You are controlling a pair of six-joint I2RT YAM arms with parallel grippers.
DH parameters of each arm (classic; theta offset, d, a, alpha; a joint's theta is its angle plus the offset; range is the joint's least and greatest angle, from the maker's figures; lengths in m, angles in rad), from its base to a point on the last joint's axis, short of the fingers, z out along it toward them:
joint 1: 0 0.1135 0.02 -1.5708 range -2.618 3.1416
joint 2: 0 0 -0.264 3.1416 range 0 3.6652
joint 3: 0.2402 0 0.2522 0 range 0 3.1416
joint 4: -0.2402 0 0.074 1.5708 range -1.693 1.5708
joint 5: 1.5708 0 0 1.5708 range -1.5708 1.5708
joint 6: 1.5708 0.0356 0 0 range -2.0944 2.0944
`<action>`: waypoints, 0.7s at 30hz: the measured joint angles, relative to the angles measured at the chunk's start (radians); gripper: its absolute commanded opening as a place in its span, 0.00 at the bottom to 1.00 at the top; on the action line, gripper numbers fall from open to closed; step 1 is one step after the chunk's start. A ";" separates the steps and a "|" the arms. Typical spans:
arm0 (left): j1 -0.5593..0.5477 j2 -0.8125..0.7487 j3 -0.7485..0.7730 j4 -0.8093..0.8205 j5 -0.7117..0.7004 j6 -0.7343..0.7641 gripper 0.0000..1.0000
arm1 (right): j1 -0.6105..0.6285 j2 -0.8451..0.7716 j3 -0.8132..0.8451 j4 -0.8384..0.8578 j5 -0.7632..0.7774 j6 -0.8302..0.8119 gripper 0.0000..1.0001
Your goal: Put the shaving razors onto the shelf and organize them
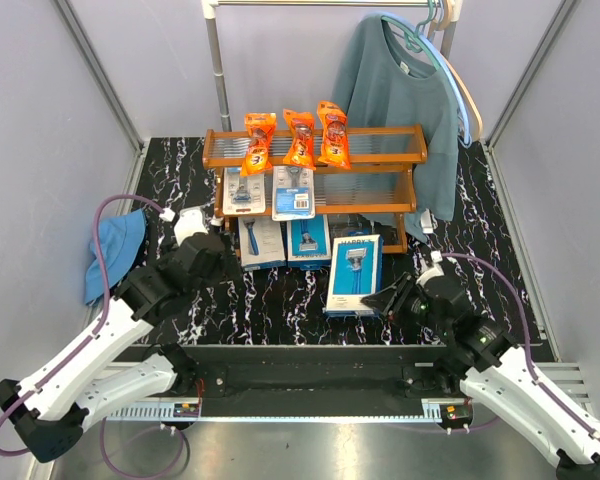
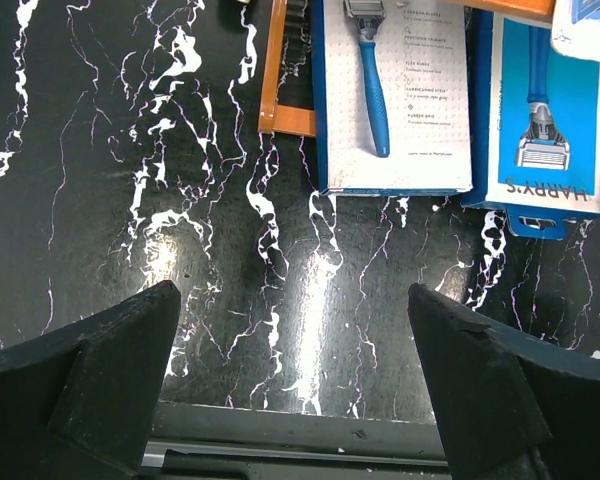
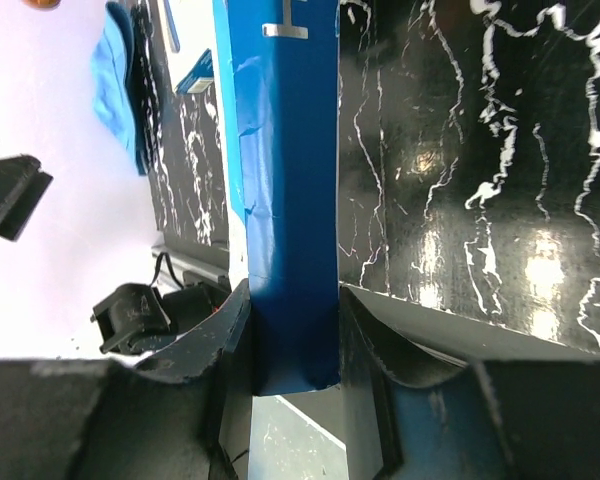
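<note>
The wooden shelf stands at the back. Three orange razor bags sit on its top tier. Two blister cards lean on the middle tier. Two blue razor boxes rest at the bottom tier; they also show in the left wrist view. My right gripper is shut on the lower right corner of a third blue razor box, holding it in front of the shelf; in the right wrist view the box edge sits between the fingers. My left gripper is open and empty above the black table.
A blue cloth lies at the left edge. A teal sweater hangs from a metal rail behind the shelf and drapes past its right end. Grey walls close in both sides.
</note>
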 measured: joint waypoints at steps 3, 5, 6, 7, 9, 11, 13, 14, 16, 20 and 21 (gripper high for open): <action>0.000 0.000 -0.009 0.003 0.003 0.000 0.99 | -0.001 0.009 0.036 -0.041 0.032 -0.003 0.04; 0.000 0.000 -0.016 0.008 0.010 0.000 0.99 | -0.002 0.032 0.061 -0.060 0.047 -0.008 0.04; 0.000 0.000 -0.019 0.010 0.013 0.000 0.99 | -0.002 0.050 0.076 -0.072 0.059 -0.011 0.04; 0.000 -0.001 -0.021 0.011 0.014 0.000 0.99 | -0.003 0.071 0.092 -0.081 0.066 -0.016 0.04; 0.000 -0.001 -0.025 0.014 0.018 0.001 0.99 | -0.006 0.119 0.122 -0.098 0.081 -0.028 0.05; 0.000 -0.002 -0.026 0.015 0.019 0.003 0.99 | -0.015 0.159 0.147 -0.104 0.087 -0.042 0.05; 0.000 -0.005 -0.026 0.015 0.022 0.004 0.99 | -0.031 0.201 0.175 -0.110 0.087 -0.060 0.05; 0.000 -0.006 -0.026 0.016 0.023 0.005 0.99 | -0.042 0.218 0.185 -0.111 0.085 -0.072 0.06; 0.000 -0.007 -0.026 0.016 0.025 0.010 0.99 | -0.071 0.248 0.204 -0.114 0.076 -0.102 0.06; 0.000 -0.012 -0.032 0.019 0.031 0.014 0.99 | -0.169 0.285 0.231 -0.117 0.006 -0.175 0.07; 0.000 -0.014 -0.034 0.019 0.033 0.014 0.99 | -0.190 0.290 0.234 -0.117 -0.013 -0.190 0.07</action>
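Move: The right hand still pinches the boxed razor near its lower right edge. The free place for it on the bottom shelf is about 14 cm ahead, some 2 cm left and slightly below. The middle box already shelved stands about 12 cm to the left of that place and level with it in reach, and the shelf's right post is about 9 cm to its right. From the left hand the free place lies some 8 cm ahead and 29 cm to the right, lower down. The right hand keeps the boxed razor pinched by its edge and carries it about 4.5 cm forward towards the free place on the bottom shelf, drifting nearly 3 cm to the right, away from the middle box, and rising only about a centimetre. On the way the wrist rolls some 10 degrees, left side going down, with a slight clockwise turn, and the fingers don't change their opening. ##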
